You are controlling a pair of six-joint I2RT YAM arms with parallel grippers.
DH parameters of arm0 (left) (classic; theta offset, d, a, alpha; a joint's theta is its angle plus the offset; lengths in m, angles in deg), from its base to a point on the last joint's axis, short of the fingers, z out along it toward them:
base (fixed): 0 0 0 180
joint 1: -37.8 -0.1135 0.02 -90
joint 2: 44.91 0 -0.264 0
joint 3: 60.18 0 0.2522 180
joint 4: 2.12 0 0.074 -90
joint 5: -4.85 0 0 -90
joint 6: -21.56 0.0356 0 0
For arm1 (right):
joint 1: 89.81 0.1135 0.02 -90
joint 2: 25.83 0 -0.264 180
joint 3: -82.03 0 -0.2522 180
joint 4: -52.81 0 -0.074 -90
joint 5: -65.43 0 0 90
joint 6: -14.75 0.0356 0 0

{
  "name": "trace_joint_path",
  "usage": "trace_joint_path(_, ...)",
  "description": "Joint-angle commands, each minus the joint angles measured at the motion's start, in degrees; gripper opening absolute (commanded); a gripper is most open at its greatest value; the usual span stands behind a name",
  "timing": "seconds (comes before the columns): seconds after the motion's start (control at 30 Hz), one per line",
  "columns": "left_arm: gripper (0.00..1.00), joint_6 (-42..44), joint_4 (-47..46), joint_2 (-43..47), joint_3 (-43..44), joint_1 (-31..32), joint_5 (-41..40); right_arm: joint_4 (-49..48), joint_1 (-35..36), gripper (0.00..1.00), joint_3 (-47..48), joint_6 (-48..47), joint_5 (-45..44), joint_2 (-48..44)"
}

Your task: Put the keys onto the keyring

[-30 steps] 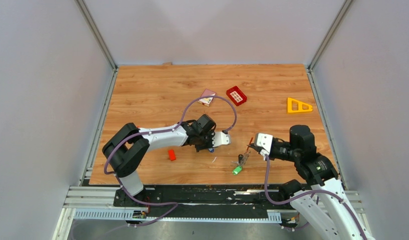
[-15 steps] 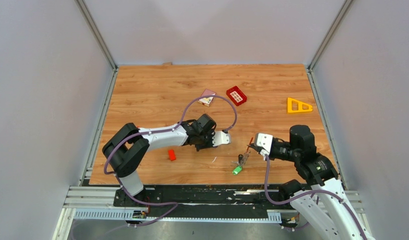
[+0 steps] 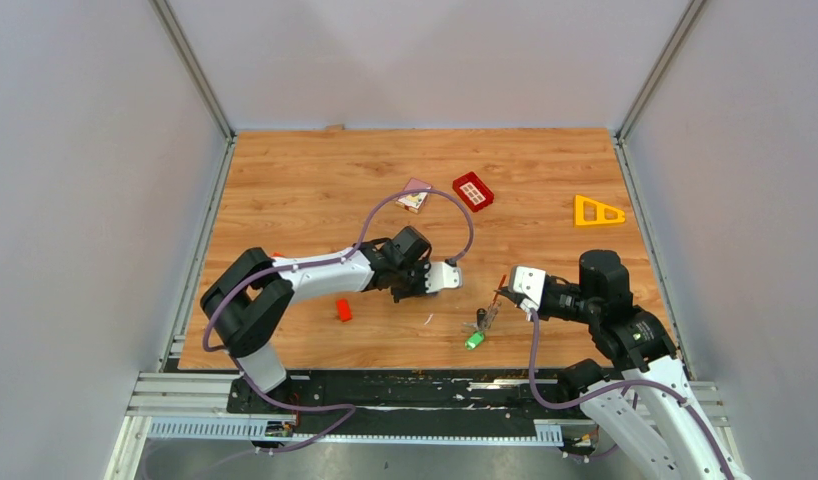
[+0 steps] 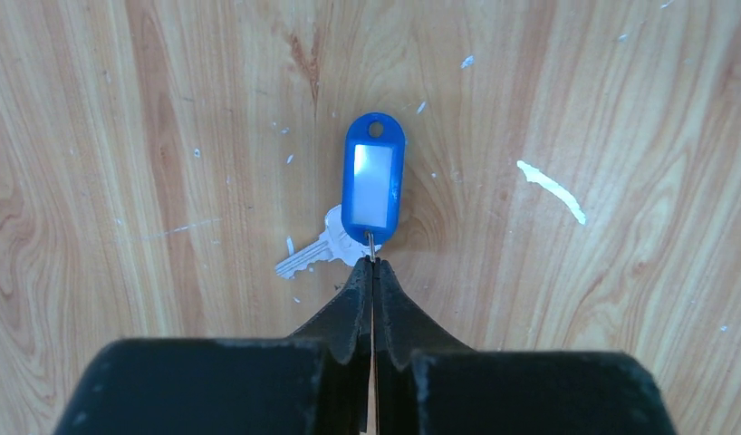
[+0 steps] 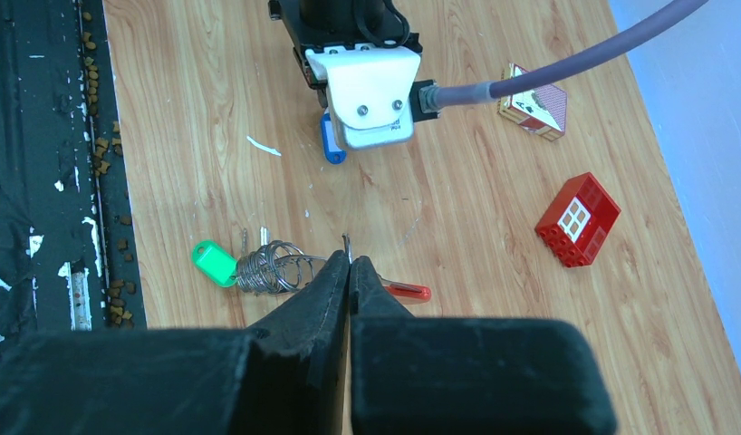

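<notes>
In the left wrist view a blue-headed key lies flat on the wood, its silver blade pointing left. My left gripper is shut on the thin wire loop at the near end of the blue head. My right gripper is shut on a thin metal wire of the keyring, a bunch of coiled rings hanging above the table. A green-headed key hangs at its left and a glossy red piece lies to its right. From above, the keyring and green key sit between the arms.
A small red block lies below the left forearm. A red gridded tray and a small box sit further back, a yellow triangle at the far right. A white scrap lies near the front edge.
My left gripper's jaws have closed onto the wire loop of the blue key. The left arm shifted slightly. The right arm and the keyring have not moved.
</notes>
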Motion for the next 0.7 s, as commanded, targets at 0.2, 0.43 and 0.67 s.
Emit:
trace_joint_path(0.2,0.0,3.23,-4.47,8.87,-2.8,-2.71,9.12,-2.32,-0.08,0.0,0.91,-0.43,2.28,0.36)
trace_joint_path(0.43,0.0,3.71,-7.33,14.13,-6.71,-3.3,14.17,-4.82,0.85,0.0,2.69,1.28,5.94,4.44)
trace_joint_path(0.67,0.0,1.07,-9.18,22.06,-8.7,-3.68,16.79,-8.88,2.63,0.0,5.72,3.71,6.73,10.49)
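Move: The left hand has the blue-tagged key pinched by its ring just above the wood; the keyring hangs in the right hand, about 12 cm to its right, 9 cm back and 13 cm up. Its green tag dangles some 15 cm back, 10 cm right and 10 cm up. A paper scrap lies about 6 cm back and 2 cm right. From the right hand, the blue-tagged key is about 8 cm ahead, 11 cm left and 18 cm below. The left hand, still pinching the blue tag's ring, lifts the key off the table, rising about 6 cm towards the keyring's height and easing back about 2 cm in the later part, while its fingertips swing some 15 degrees out to the right. The right hand waits, then brings the gripped keyring about 2 cm left towards the key, tipping slightly, both grippers staying shut. ##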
